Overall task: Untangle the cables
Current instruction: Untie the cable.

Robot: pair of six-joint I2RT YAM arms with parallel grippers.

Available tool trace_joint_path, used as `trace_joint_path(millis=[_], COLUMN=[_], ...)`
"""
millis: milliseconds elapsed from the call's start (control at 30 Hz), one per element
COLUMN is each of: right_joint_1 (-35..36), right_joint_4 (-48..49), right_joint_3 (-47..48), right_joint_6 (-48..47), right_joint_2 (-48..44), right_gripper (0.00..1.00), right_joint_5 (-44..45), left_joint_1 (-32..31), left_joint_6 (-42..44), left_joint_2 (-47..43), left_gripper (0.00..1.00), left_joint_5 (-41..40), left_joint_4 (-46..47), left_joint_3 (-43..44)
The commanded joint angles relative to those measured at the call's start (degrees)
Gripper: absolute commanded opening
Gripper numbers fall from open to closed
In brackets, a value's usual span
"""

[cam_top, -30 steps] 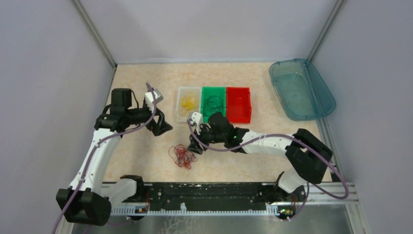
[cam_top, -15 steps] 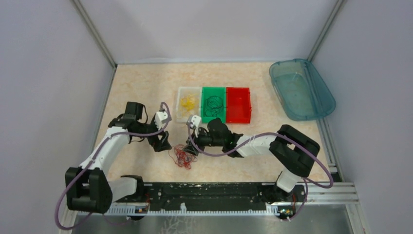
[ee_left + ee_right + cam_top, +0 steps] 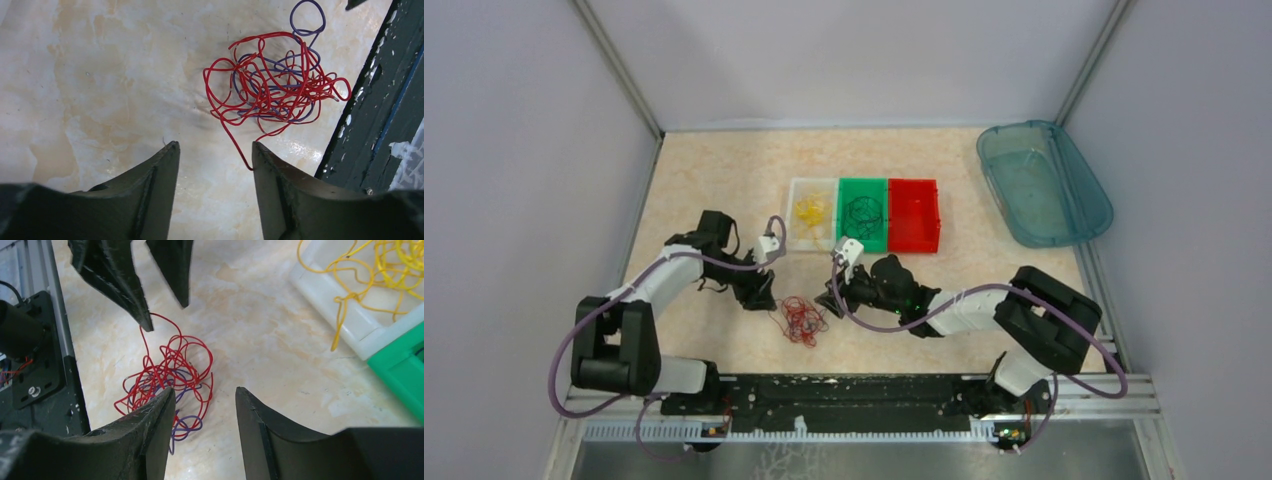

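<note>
A tangle of thin red and purple cables [image 3: 802,318] lies on the table between my two grippers. My left gripper [image 3: 761,291] stands just left of it, jaws apart. In the left wrist view the cables [image 3: 272,80] lie ahead of the left gripper [image 3: 214,145], and one loose red end runs down against the inside of its right finger [image 3: 280,190]. My right gripper [image 3: 834,298] sits at the tangle's right side. In the right wrist view the right gripper [image 3: 205,390] is open with nothing between its fingers, and its left finger overlaps the cables [image 3: 165,370].
Behind the tangle stand a white bin [image 3: 797,228] with yellow cables [image 3: 390,265], a green bin [image 3: 862,240] with dark cables, and a red bin [image 3: 914,216]. A teal tray [image 3: 1044,180] sits at the back right. A black rail [image 3: 380,100] borders the table's near edge.
My left arm has moved down to the tangle's left edge, and its jaws have narrowed. The right gripper has barely moved. The tangle has stayed in place.
</note>
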Motion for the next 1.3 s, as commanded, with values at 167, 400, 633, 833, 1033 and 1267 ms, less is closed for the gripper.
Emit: trace_joint_path(millis=[167, 400, 633, 833, 1033, 1267], right_joint_1=[-2.6, -3.5, -3.5, -3.5, -2.0, -1.4], right_joint_4=[5.5, 2.6, 4.6, 10.2, 14.9, 23.3], right_joint_3=[0.9, 8.8, 15.8, 19.3, 22.4, 23.5], right_joint_6=[3.9, 1.0, 0.7, 3.5, 6.2, 12.2], right_joint_2=[-6.4, -3.5, 1.0, 5.2, 10.2, 14.4], right_gripper=[0.5, 0.63, 0.79, 0.8, 0.77, 0.74], right_joint_5=[-0.4, -10.4, -18.6, -23.6, -25.2, -24.1], left_joint_1=[-0.5, -0.7, -1.4, -1.8, -2.4, -2.6], left_joint_6=[1.1, 2.5, 5.4, 3.1, -0.2, -4.3], left_joint_2=[-0.7, -7.2, -12.7, -15.0, -16.4, -17.2], left_gripper=[0.1, 0.0, 0.0, 0.0, 0.0, 0.0], left_joint_5=[2.3, 6.3, 11.5, 14.9, 19.1, 21.9], left_joint_4=[0.3, -8.8, -17.2, -19.1, -19.1, -18.4], left_joint_3=[3.3, 10.7, 16.6, 21.7, 25.8, 28.9])
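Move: The left hand hovers just above the table at the red cable's loose loop, which lies about 1 cm back and 1 cm to the right, roughly 1 cm lower; the tangle's middle is some 6 cm right, 3 cm back, 1 cm down. From the right hand, that loop is about 11 cm left, 1 cm back and 5 cm down, the tangle 5 cm left, 3 cm back, 5 cm down. The white box stands about 18 cm ahead and 8 cm right of the left hand. The left hand shuts its part-open fingers on the red cable's loop and pulls it up some 22 cm off the table, drifting right late on as its down-and-right-pointing fingers tilt up towards level. The right hand rises about 11 cm, then swings some 9 cm left beneath the left gripper, opening wider and turning counter-clockwise until its fingers stand around the hanging red strands without closing. ##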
